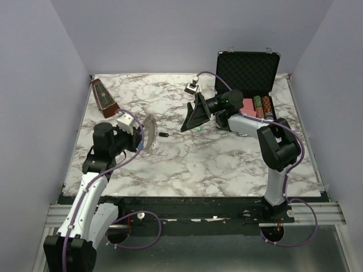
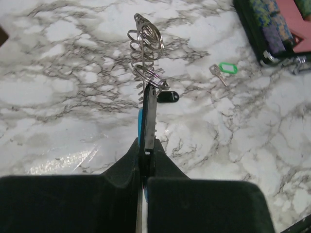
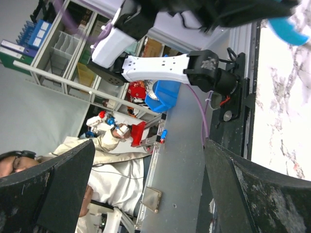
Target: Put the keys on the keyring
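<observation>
The keyring stands edge-on, a stack of silvery wire loops above a light blue section. My left gripper is shut on it and holds it upright over the marble, left of centre. A black-headed key lies on the table just past the ring. Farther right lies a green-headed key. My right gripper hovers open over the table's middle, turned sideways, above the green key. In the right wrist view its fingers stand wide apart with nothing between them.
An open black case with poker chips stands at the back right. A brown metronome stands at the back left. The small white-and-black object behind the right gripper is its own wrist camera. The marble table is walled on three sides.
</observation>
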Robot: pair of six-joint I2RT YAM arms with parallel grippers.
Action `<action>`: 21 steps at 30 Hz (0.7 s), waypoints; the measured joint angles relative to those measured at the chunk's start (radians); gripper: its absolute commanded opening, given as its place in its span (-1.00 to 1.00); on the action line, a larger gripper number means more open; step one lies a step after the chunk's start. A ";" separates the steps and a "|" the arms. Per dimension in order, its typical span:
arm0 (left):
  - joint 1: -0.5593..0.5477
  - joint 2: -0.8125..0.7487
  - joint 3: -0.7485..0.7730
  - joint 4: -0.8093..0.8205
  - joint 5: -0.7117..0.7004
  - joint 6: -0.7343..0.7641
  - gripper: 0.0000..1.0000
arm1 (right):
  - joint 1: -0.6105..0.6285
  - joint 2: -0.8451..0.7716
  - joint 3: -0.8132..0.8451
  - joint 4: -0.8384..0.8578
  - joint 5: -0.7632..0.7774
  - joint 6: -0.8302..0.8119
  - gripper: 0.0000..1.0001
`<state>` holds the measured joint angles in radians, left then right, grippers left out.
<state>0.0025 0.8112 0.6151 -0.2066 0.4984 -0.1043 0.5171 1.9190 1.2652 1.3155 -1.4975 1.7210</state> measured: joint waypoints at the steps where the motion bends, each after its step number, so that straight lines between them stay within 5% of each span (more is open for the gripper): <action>1: 0.043 0.011 0.000 0.007 0.007 -0.042 -1.00 | 0.005 -0.015 0.010 0.000 0.000 0.009 1.00; 11: 0.237 0.227 0.000 0.013 0.008 -0.327 -1.00 | 0.067 -0.044 0.220 0.008 -0.003 0.103 1.00; 21: 0.252 0.257 0.030 0.002 0.047 -0.345 -1.00 | 0.128 0.019 0.740 0.013 0.008 0.232 1.00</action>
<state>0.2543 1.0679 0.6453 -0.2047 0.5453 -0.4492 0.6453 1.9377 2.0056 1.3289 -1.4895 1.9526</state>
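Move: The left hand already grips the keyring and carries it over bare table, to a patch some 5 cm ahead, 3 cm left and 18 cm below. From that hand the black fob lies about 8 cm ahead and 10 cm right, the green key tag 10 cm ahead and 24 cm right, the brown box some 23 cm ahead and 13 cm left. From the empty right hand, the keyring is roughly 18 cm left, 4 cm ahead and 12 cm lower. Keeping its pinch on the keyring's blue part, the left hand sweeps about 6 cm left, sinks some 5 cm and eases a little forward, away from the black fob, while turning roughly 20 degrees counter-clockwise and tipping its fingers down. The right hand, already clear and wide open, climbs about 20 cm and draws back some 6 cm, its fingertips tilting upward. ##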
